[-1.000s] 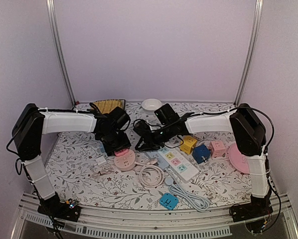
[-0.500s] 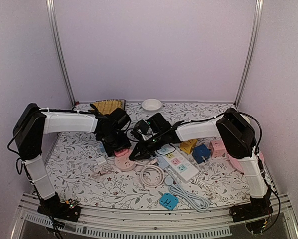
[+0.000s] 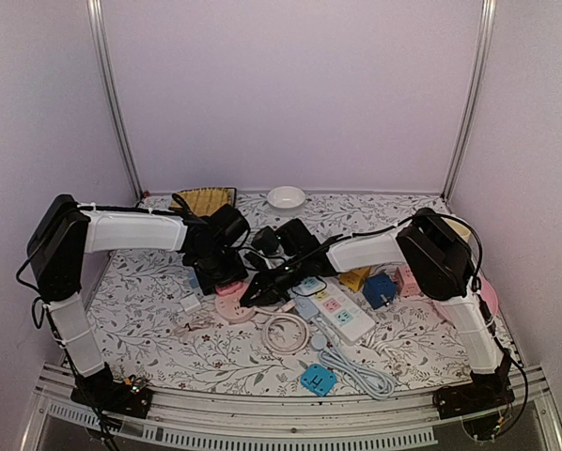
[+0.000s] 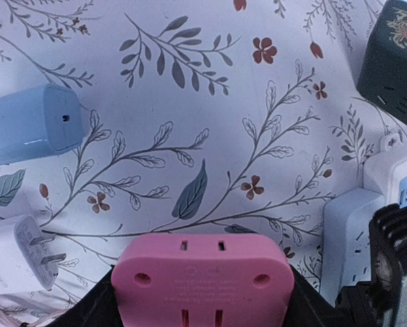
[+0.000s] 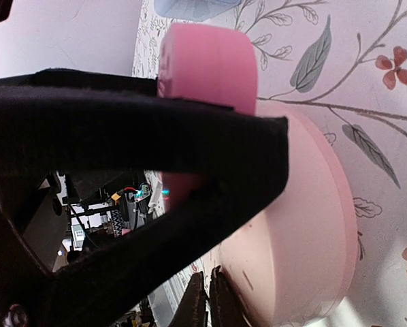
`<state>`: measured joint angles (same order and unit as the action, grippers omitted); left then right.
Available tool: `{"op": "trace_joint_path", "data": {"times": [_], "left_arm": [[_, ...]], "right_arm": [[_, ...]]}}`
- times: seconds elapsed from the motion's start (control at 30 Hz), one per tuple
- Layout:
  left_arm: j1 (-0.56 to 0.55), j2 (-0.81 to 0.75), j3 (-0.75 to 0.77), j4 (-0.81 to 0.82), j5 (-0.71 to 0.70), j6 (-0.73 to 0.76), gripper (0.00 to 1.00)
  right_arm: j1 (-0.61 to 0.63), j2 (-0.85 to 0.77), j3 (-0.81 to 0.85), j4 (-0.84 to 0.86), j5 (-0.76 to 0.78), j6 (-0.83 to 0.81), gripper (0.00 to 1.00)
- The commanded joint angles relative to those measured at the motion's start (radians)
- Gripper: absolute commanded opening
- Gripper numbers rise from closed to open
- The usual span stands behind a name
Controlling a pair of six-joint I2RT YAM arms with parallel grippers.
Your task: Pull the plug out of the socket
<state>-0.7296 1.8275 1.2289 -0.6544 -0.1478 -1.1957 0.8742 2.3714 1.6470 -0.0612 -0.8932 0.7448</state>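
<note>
A pink plug point(image 4: 202, 272) stands in a round pale-pink socket point(image 3: 236, 306) on the flowered tablecloth. My left gripper point(image 4: 202, 303) is shut on the plug, a black finger point(image 4: 98, 312) against each side. From above, the plug point(image 3: 227, 288) shows just below the left gripper point(image 3: 221, 274). My right gripper point(image 5: 207, 300) is shut with nothing between its tips, which rest against the face of the socket point(image 5: 305, 225) beside the plug point(image 5: 207, 61). It comes in low from the right point(image 3: 251, 298). One left finger point(image 5: 122, 129) crosses the right wrist view.
A white power strip point(image 3: 333, 310), yellow cube point(image 3: 356, 272), blue cube point(image 3: 379, 288), pink cube point(image 3: 411, 278) and pink plate point(image 3: 464, 303) lie right of the socket. A white cable coil point(image 3: 286, 331) and blue adapter point(image 3: 318, 379) lie in front. A light-blue adapter point(image 4: 26, 122) and white charger point(image 4: 20, 255) sit left.
My right arm has reached left and down to the round socket, and its gripper has gone from open to shut. The left gripper has stayed on the plug.
</note>
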Motion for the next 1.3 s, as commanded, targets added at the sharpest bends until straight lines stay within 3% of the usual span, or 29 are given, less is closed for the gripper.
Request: {"op": "trace_joint_path", "data": {"times": [0.0,0.7,1.07,1.27], "left_arm": [[-0.019,-0.014,0.048,-0.031,-0.057,0.019,0.53],[-0.090,-0.068,0.028,-0.022,-0.179,0.058,0.56],[-0.026,-0.243,-0.106,-0.039,-0.172,0.006,0.56],[0.046,-0.318,-0.149,-0.012,-0.128,0.063,0.56]], "right_arm": [[-0.005,0.039,-0.017,-0.050,0.059,0.024,0.06],[-0.013,0.055,0.000,-0.089,0.115,0.080,0.04],[-0.030,-0.057,0.027,-0.100,0.151,-0.003,0.05],[-0.040,-0.157,0.058,-0.154,0.228,-0.100,0.06]]}}
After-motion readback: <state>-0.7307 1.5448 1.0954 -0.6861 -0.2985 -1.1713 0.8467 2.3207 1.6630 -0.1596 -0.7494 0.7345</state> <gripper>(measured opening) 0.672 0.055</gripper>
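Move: Just behind the left hand, which already grips the pink plug seated in it, lies the round pink socket: its middle about 2 cm back, 1 cm right and 3 cm below. The white plug stands some 8 cm left and 2 cm back, the blue adapter 7 cm left and 4 cm ahead of that hand. From the right hand the socket's middle is about 4 cm left, level, 2 cm lower; the coiled cable is 8 cm right and 5 cm back. Working the held pink plug upward out of the socket, the left hand rises slowly at first, its fingers swinging forward some 10 degrees, then sweeps up and left, about 6 cm up in all and nearly 5 cm left, grip unchanged. The right hand's shut fingertips, at first on the socket's right side holding it down, sink about 1 cm, then draw off forward, slightly right and up. ##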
